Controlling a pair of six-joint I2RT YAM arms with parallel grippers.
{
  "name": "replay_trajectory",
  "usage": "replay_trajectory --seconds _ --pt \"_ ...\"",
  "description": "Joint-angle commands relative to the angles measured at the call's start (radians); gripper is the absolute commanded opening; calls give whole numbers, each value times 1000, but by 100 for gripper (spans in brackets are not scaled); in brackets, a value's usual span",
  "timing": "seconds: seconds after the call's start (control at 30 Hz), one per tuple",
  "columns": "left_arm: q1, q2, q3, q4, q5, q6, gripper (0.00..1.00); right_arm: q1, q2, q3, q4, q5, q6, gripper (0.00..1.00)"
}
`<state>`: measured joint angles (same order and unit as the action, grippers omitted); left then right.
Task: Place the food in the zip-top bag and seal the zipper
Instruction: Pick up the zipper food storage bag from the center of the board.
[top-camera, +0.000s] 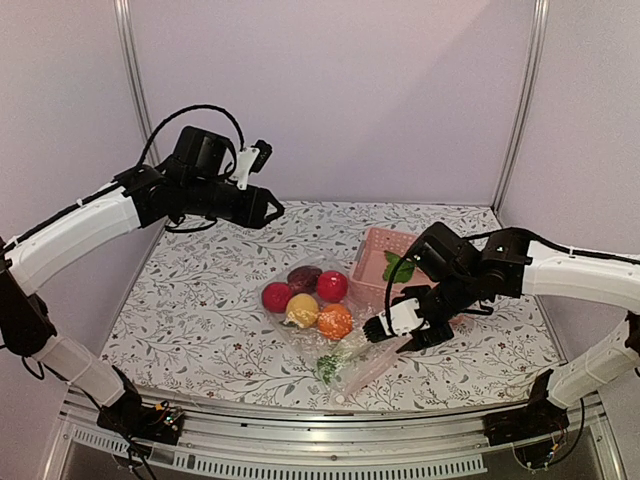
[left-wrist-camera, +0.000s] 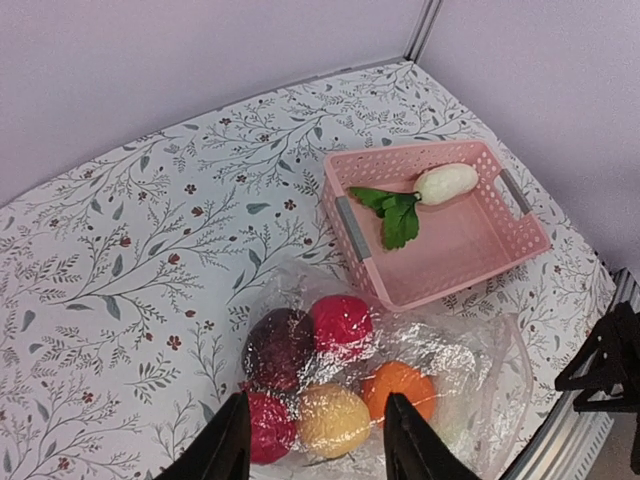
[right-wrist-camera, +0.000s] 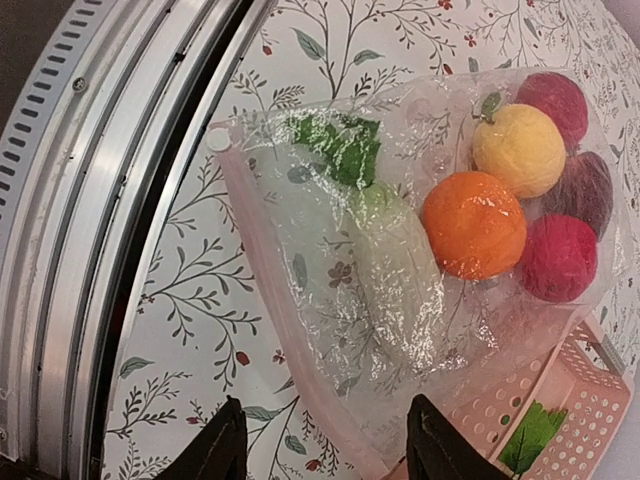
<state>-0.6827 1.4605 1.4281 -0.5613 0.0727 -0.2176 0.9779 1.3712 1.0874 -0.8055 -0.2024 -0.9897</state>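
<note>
The clear zip-top bag (top-camera: 345, 345) lies flat mid-table. Inside it is food: two red balls (top-camera: 332, 285), a maroon one (top-camera: 303, 277), a yellow one (top-camera: 302, 310), an orange one (right-wrist-camera: 473, 224) and a white oblong with green leaves (right-wrist-camera: 395, 270). The pinkish zipper (right-wrist-camera: 265, 275) runs along the bag's near-right edge. My right gripper (right-wrist-camera: 325, 450) hovers open over that strip, holding nothing. High at the back left, my left gripper (left-wrist-camera: 315, 445) is open and empty, looking down on the bag. Another white oblong (left-wrist-camera: 445, 183) with a green leaf (left-wrist-camera: 398, 215) lies in the basket.
A pink perforated basket (top-camera: 372, 262) stands just behind and to the right of the bag, touching its far edge. The table's metal front rail (right-wrist-camera: 110, 200) runs close to the zipper end of the bag.
</note>
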Motion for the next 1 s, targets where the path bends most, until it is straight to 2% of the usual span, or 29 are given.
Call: replay_trajectory --seconds 0.0,0.17,0.27,0.63,0.8,0.87,0.97 --pt "-21 26 2 51 -64 -27 45 84 -42 -113 162 179 -25 54" --pt "-21 28 12 52 -70 -46 45 168 -43 -235 345 382 -47 54" --pt "-24 18 8 55 -70 -62 45 186 -30 -268 408 435 -58 54" --pt "-38 -12 30 50 -70 -64 46 214 17 -395 638 508 -115 55" --pt "-40 -29 24 47 -70 -62 46 225 21 -398 704 527 -133 50" --pt "-43 -33 18 47 -70 -60 46 225 19 -393 725 532 -146 45" --pt "-49 -39 6 45 -70 -55 46 226 28 -347 712 517 -144 17"
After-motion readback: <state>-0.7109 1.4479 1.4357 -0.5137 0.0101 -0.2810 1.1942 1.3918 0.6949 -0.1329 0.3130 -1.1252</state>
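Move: The zip edge of the bag's mouth, at the stretch near its right end, lies roughly 7 cm below the right hand, about 2 cm ahead and 2 cm to its left. From the same hand, the white radish in the bag is some 3 cm ahead and 11 cm left, the orange 12 cm ahead and 15 cm left, and the pink basket 28 cm ahead and 5 cm right. From the left hand, the zip edge is about 10 cm back, 25 cm right and 23 cm below. Down first, about 5 cm, the right hand sinks towards the right part of the bag's zip edge, then eases a couple of centimetres forward and left, dipping a little lower before rising slightly. Meanwhile the wrist swings some 30 degrees so the down-pointing fingers tip forward, and at the end the half-open fingers begin to close around the lip of the mouth. ##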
